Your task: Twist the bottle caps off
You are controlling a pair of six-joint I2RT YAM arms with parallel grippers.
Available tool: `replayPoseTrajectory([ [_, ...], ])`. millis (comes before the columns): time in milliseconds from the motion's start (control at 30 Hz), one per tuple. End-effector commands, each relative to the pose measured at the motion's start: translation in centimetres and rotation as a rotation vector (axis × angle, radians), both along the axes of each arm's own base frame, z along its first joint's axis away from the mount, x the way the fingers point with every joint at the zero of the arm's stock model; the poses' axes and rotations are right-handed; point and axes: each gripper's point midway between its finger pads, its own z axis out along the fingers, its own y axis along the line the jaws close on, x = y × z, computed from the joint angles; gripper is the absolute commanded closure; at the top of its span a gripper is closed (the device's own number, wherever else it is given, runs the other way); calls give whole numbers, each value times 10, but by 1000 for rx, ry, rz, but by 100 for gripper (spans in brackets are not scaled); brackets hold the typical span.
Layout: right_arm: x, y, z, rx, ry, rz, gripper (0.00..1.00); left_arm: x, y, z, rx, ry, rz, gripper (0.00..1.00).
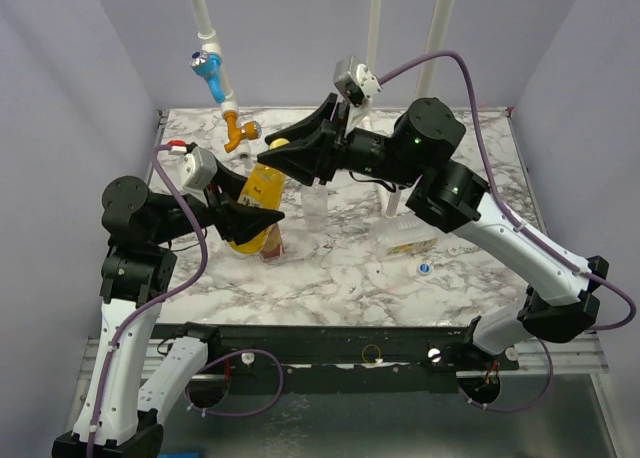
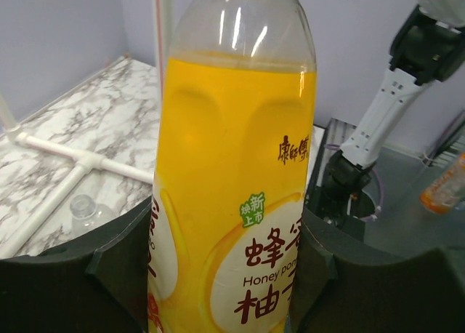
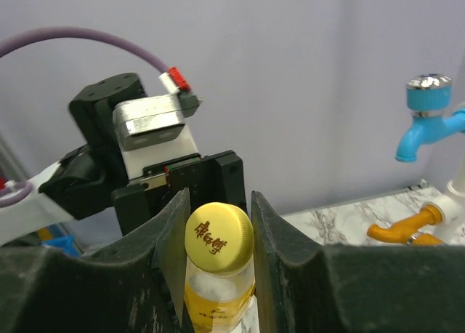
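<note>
A yellow-orange bottle (image 1: 262, 188) is held in the air over the left middle of the marble table (image 1: 470, 158). My left gripper (image 1: 260, 218) is shut on its labelled body (image 2: 232, 202), one dark finger (image 2: 327, 275) pressed to each side. My right gripper (image 3: 219, 235) reaches in from the right and is shut on the bottle's yellow cap (image 3: 218, 237), and the fingers (image 3: 171, 235) touch both sides of the cap. From the top view the cap (image 1: 281, 142) just shows beneath the right gripper (image 1: 283, 154). A slim clear bottle (image 1: 315, 203) stands right of the yellow one. A blue-and-white cap (image 1: 425, 268) lies loose on the table.
A white pipe with a blue tap (image 1: 207, 66) and an orange tap (image 1: 238, 131) rises at the back left. White pipes (image 2: 73, 158) lie on the marble. Another clear bottle (image 1: 392, 200) lies on its side under the right arm. A brown bottle with a red label (image 1: 272, 246) sits by the left gripper.
</note>
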Motion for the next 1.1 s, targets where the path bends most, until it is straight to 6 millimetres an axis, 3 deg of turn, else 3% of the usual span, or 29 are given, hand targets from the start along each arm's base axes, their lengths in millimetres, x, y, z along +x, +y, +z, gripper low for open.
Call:
replayPoseTrajectory([
  [0, -69, -32, 53, 149, -225, 251, 74, -20, -8, -2, -7, 73, -132, 100],
  [167, -91, -44, 60, 177, -277, 345, 72, -30, -11, -5, -6, 110, -198, 100],
  [300, -97, -50, 66, 189, -285, 371, 72, -36, -12, -6, -4, 127, -233, 100],
  [767, -76, -93, 98, 269, -311, 105, 73, -44, -12, -9, 6, 136, -270, 100],
  [833, -81, -91, 95, 263, -320, 140, 76, -48, -12, -10, 7, 151, -300, 100],
  [933, -97, -72, 77, 182, -327, 300, 87, -54, -13, -8, 7, 178, -347, 100],
  [1067, -101, -52, 55, 109, -286, 414, 88, -58, -13, -6, 5, 192, -368, 100],
])
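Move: The yellow cap, still on the honey-drink bottle, is already between the right fingertips; the bottle's body hangs about 11 cm below it, 2 cm back and 3 cm to the left. From the left hand, closed on that body, the cap is about 12 cm up, 2 cm ahead and 3 cm right. Some 40 cm below the right hand stand the cola bottle, 8 cm ahead and 5 cm left, and a clear bottle, 14 cm ahead and 5 cm right. Back towards the bases swing both hands together, each about 5 cm, the right turning some 15 degrees counter-clockwise with the cap pinched, the left about as much clockwise with the bottle gripped. After a near pause the right heads up, right and back, taking the cap away from the bottle's mouth, while the left sinks about 2 cm and tips slightly; neither grip opens. ##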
